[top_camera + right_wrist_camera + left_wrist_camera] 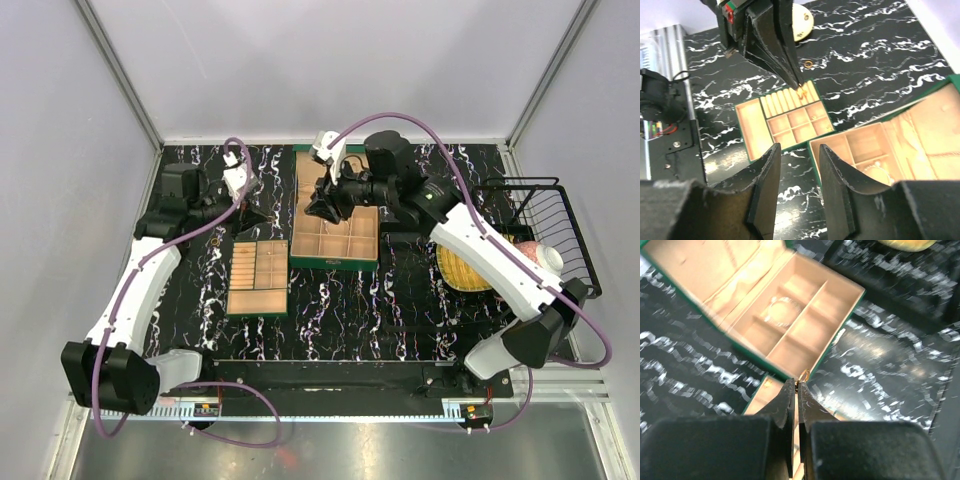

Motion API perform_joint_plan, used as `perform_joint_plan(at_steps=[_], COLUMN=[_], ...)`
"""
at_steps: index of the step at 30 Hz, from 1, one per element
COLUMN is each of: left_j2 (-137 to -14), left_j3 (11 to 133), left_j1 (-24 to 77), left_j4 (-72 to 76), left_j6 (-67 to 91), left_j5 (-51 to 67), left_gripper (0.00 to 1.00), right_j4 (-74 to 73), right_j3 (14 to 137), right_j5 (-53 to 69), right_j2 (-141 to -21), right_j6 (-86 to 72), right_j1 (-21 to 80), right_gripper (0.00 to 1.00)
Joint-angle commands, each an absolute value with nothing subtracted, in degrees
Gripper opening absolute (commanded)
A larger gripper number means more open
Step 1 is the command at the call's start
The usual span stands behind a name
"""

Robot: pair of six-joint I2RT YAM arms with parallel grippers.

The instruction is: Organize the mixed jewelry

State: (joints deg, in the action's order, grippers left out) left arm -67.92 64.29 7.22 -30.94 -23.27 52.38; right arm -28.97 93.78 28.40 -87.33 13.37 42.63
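My left gripper point(796, 385) is shut on a small gold ring point(804, 375). It holds the ring high above the table, past the ring-roll end of the tan tray point(754, 131). A whitish bracelet loop point(781, 311) lies in a compartment of the open green box point(840, 325). A second gold ring point(808, 64) lies loose on the table beyond the tray. My right gripper point(799, 150) is open and empty, hovering near the box's left edge point(318, 208). The thin chain is not in view.
The tan tray point(258, 277) sits left of the green box point(335, 262). A yellow woven mat point(462, 268) and a black wire basket point(545, 225) stand at the right. A white disc point(802, 20) lies behind my left gripper.
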Motion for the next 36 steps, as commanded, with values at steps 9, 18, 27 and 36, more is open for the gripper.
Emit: perform_joint_plan(at_steps=[9,18,27,36], left_j2=[-60.4,-61.2,-66.9,-71.8], left_j3=[51.6,44.1,44.3,43.9], left_j1=[6.9,6.9,7.2,9.5], left_j4=[-33.2,-29.4,-26.5,-23.2], left_j6=[-50.3,-56.2,-56.5,-56.1], left_j5=[21.4,17.8,17.4,15.0], left_gripper=[0.00,0.00,0.00,0.00], right_j4=[-25.8,-20.0,-15.9,-14.9], right_j3=[82.1,69.9,62.8,62.2], right_j5=[19.8,19.3,19.3,19.8], right_j2=[-78.3,-71.5,-69.5,-69.3], right_j6=[16.9,16.3,17.1,17.1], right_j1=[33.2,25.6,23.5,23.1], right_gripper=[0.40,0.39,0.39,0.39])
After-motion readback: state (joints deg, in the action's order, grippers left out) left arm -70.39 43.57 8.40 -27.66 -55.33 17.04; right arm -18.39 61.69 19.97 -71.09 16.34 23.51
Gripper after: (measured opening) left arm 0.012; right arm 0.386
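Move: The ring to be put away is already pinched in the left fingertips. The tray's ring rolls lie about 8 cm to that hand's left, roughly 1 cm ahead and some 21 cm below. A flower ring sits on them, about 5 cm ahead and 8 cm left of the hand; a loose ring lies 7 cm ahead, 14 cm left. The jewelry box's compartments are some 9 cm ahead, 14 cm right. From the right hand, the rolls are about 18 cm left, 2 cm ahead and 29 cm down. The pinched ring is carried down about 17 cm and 10 cm to the left, away from the open right fingers and towards the ring rolls, while the left wrist tips the fingers some 40 degrees from sideways to steeply down; the descent slows late. The empty right hand, still open, draws off about 16 cm right, sinking 10 cm and edging forward, turning clockwise. ##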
